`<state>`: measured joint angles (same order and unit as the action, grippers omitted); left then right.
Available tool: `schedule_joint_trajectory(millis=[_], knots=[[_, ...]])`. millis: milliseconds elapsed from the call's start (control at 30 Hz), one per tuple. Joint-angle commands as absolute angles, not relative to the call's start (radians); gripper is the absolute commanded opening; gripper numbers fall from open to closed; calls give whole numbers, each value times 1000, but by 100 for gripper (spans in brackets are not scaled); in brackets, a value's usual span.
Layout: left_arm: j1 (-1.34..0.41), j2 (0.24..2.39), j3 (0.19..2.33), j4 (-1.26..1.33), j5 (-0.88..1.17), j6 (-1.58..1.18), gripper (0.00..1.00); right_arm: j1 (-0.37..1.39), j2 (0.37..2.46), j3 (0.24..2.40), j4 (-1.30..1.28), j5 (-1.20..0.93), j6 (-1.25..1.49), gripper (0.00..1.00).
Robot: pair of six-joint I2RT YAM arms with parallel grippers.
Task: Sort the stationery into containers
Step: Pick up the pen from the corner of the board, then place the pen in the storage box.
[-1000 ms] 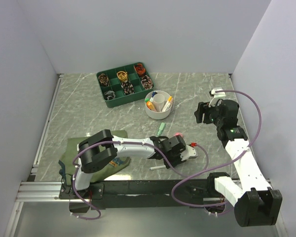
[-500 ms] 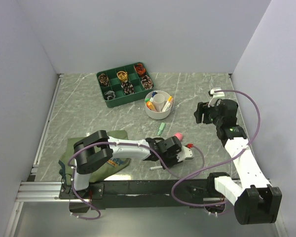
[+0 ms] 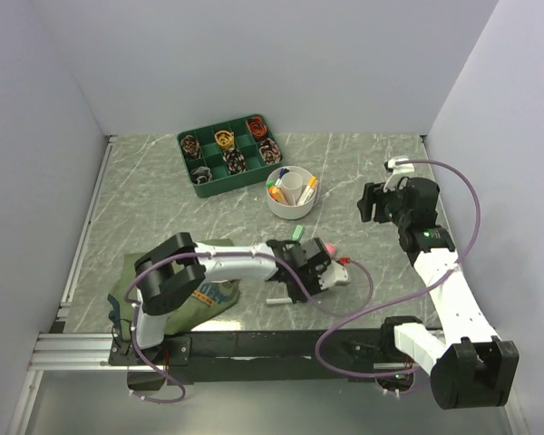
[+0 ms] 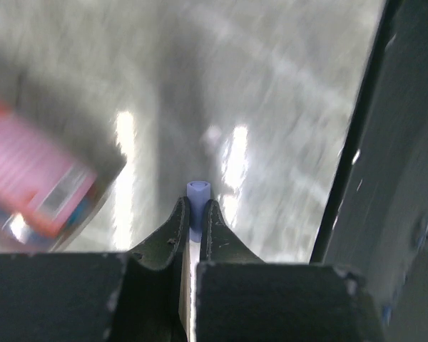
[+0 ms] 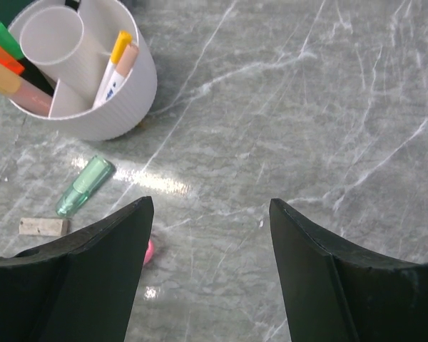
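Note:
The white divided cup [image 3: 293,194] [image 5: 93,107] holds several markers. On the table in front of it lie a green highlighter [image 3: 296,234] [image 5: 85,185] and a thick pink-ended tube [image 3: 326,246] [image 5: 149,251]. My left gripper [image 3: 295,286] [image 4: 193,206] is low over the table, shut on a thin white pen [image 3: 276,300] whose pale blue end [image 4: 198,191] sticks out past the fingertips. A blurred pink item [image 4: 36,192] lies to its left. My right gripper [image 3: 379,205] [image 5: 210,235] hangs open and empty to the right of the cup.
A green compartment tray [image 3: 202,186] of coiled items sits behind the cup. A folded olive shirt [image 3: 140,272] lies at the near left, under the left arm. A small white block [image 5: 43,226] lies near the green highlighter. The black front rail [image 4: 357,142] is close by.
My left gripper has closed on the white pen and swung left and slightly away from the front edge, carrying the pen with it. The right arm has barely moved.

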<state>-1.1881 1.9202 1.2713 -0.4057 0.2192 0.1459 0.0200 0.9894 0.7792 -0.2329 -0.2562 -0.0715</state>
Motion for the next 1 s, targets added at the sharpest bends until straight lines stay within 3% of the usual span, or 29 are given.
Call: schedule_joint_trajectory(millis=[0,167,367,600,967], knots=[[-1099,1873,1434,-658,322,199,1,12,1006,867,-225,-259,-69,74],[-965,1905,1791,-835,382,201,1,12,1031,893,-221,-261,-83,74],[-781,2029,2173,-824,537,205,1,11,1061,920,-199,-235,-64,74],[-640,1937,1896,-98,759,181,1,11,1092,934,-195,-222,-77,73],[-637,2057,1789,349,887,-43,1,14,1132,1019,-284,-170,-138,73]])
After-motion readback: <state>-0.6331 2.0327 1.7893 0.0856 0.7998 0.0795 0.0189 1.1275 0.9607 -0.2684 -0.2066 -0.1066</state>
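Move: Ahead of the left hand, which already pinches the blue-ended pen low over the table near its front edge, the white round container stands some 28 cm forward and 2 cm left. On the way lie the green highlighter, about 17 cm ahead and 1 cm left, the eraser, 12 cm ahead and 4 cm left, and the pink case, 10 cm ahead and 5 cm right. From the right hand the container is roughly 8 cm ahead, 19 cm left and 14 cm below. Keeping its pinch on the pen, the left arm sweeps it forward and up, about 26 cm each way, cresting slightly higher before easing down over the container. The wrist swings some 50 degrees, bringing the fingers from steeply down to nearly level, pointing right. The right hand, empty and open, edges forward and up about 3 cm each. ##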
